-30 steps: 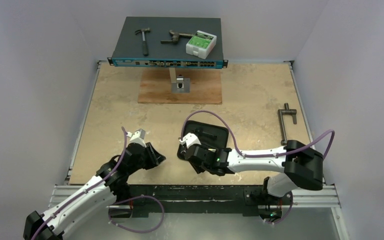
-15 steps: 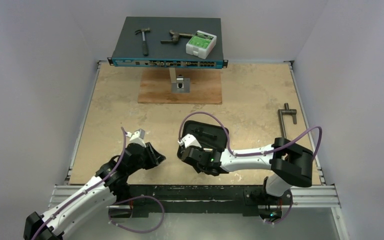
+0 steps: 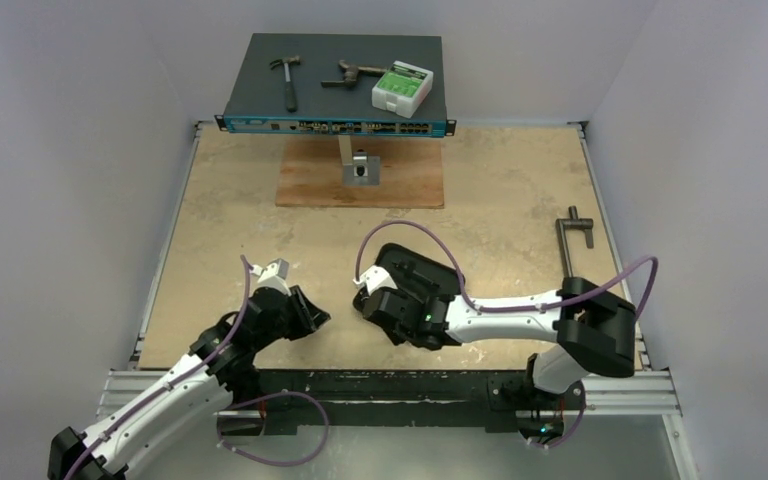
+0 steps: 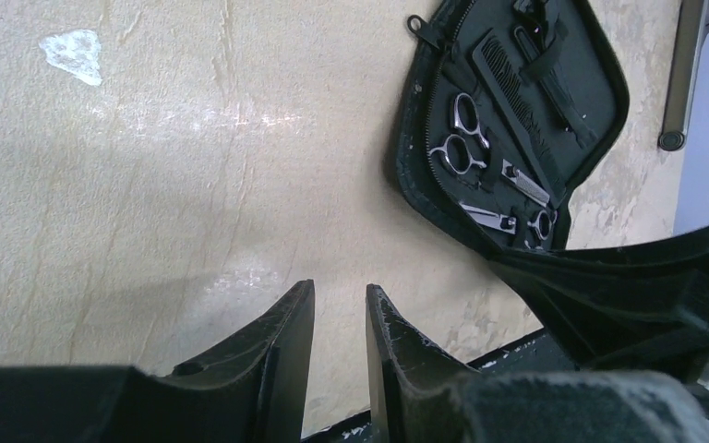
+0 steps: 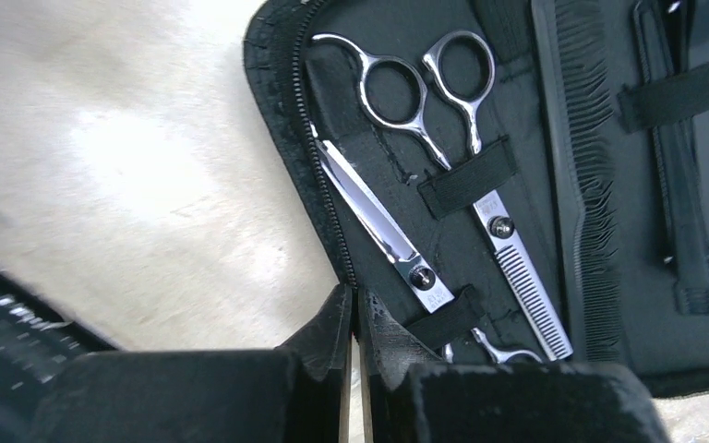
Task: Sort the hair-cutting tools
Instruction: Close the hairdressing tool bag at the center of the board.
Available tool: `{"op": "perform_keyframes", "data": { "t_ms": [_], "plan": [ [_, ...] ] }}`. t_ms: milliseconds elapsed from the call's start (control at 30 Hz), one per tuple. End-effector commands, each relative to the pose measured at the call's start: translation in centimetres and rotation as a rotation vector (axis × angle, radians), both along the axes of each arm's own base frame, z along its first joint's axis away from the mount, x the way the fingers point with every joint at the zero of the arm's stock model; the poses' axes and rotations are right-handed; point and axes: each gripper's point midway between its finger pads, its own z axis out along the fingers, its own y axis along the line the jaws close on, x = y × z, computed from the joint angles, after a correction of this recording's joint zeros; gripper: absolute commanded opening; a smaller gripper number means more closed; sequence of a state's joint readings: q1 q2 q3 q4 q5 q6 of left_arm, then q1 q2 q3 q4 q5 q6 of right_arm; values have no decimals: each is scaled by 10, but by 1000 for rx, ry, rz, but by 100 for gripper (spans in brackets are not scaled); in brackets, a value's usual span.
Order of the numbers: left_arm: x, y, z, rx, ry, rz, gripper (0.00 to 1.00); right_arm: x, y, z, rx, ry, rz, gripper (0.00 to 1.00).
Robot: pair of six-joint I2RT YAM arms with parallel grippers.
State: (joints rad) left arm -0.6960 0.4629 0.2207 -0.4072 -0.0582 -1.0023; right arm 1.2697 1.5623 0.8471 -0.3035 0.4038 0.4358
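A black zip case [image 3: 438,268] lies open in the middle of the table. Strapped inside it are two silver scissors [image 5: 376,219] [image 5: 520,269], a long black comb [image 5: 580,175] and a thin black clip [image 5: 686,198]. My right gripper [image 5: 352,293] [image 3: 366,301] is shut, its tips against the zipper rim at the case's near left edge; whether they pinch the rim I cannot tell. To the left of the case, my left gripper [image 4: 340,288] [image 3: 318,318] hovers over bare table, jaws slightly apart, with nothing between them. The left wrist view also shows the case [image 4: 413,175].
A dark flat box [image 3: 335,100] at the back carries a hammer [image 3: 287,80], a rusty tool [image 3: 352,73] and a white-green box [image 3: 401,88]. In front of it lies a wooden board [image 3: 305,180] with a small metal block [image 3: 361,168]. A grey T-bar [image 3: 567,248] lies at the right.
My right gripper has closed and stayed nearly in place, while the case has shifted slightly right. The left arm has not moved.
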Motion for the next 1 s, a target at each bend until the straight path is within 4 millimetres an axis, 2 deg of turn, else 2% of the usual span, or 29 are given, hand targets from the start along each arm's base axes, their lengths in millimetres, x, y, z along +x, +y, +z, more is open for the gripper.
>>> {"op": "perform_keyframes", "data": {
  "t_ms": [0, 100, 167, 333, 467, 633, 767, 967],
  "plan": [
    [6, 1, 23, -11, -58, 8, 26, -6, 34, 57, 196, 9, 55, 0],
    [6, 3, 28, -12, -72, 12, 26, -13, 47, 78, 299, 37, 74, 0],
    [7, 2, 30, -16, -75, 14, 27, -11, 50, 91, 360, 24, 48, 0],
    [7, -2, 28, -20, -58, 3, 26, 5, 39, 96, 474, 28, -66, 0],
    [10, -6, 27, -24, -54, 0, 26, 28, 16, 85, 553, 63, -193, 0],
    [16, -15, 28, -40, -51, -9, 26, 48, -14, 67, 550, 56, -314, 0],
    [24, -29, 30, -56, -44, -33, 26, 57, -36, 48, 528, 62, -418, 0],
    [42, -58, 37, -85, -36, -92, 26, 61, -63, 28, 486, 64, -542, 0]
  ]
}}
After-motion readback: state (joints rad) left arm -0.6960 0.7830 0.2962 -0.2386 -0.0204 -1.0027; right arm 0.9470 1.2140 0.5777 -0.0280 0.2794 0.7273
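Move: The right hand already pinches the hairdressing tool bag's near-left zip edge; the open bag's middle lies about 9 cm ahead, 2 cm to the right and 2 cm below. The nearest scissors lie some 4 cm ahead and 1 cm left, the comb roughly 8 cm ahead and 3 cm right, both a little lower than the hand. From the idle left hand the bag's middle is about 7 cm ahead, 16 cm right and 5 cm below. Keeping its pinch on the zip edge, the right hand lifts the flap about 8 cm while drifting some 3 cm left, then swings it forward and to the right by about 7 cm each way over the other half, sinking 3 cm at the end; on the way the wrist rolls some 30 degrees, left side up, and turns about 25 degrees clockwise. The left hand, fingers still part open and touching nothing, bobs up and down about a centimetre and finally eases forward and right towards the bag. ##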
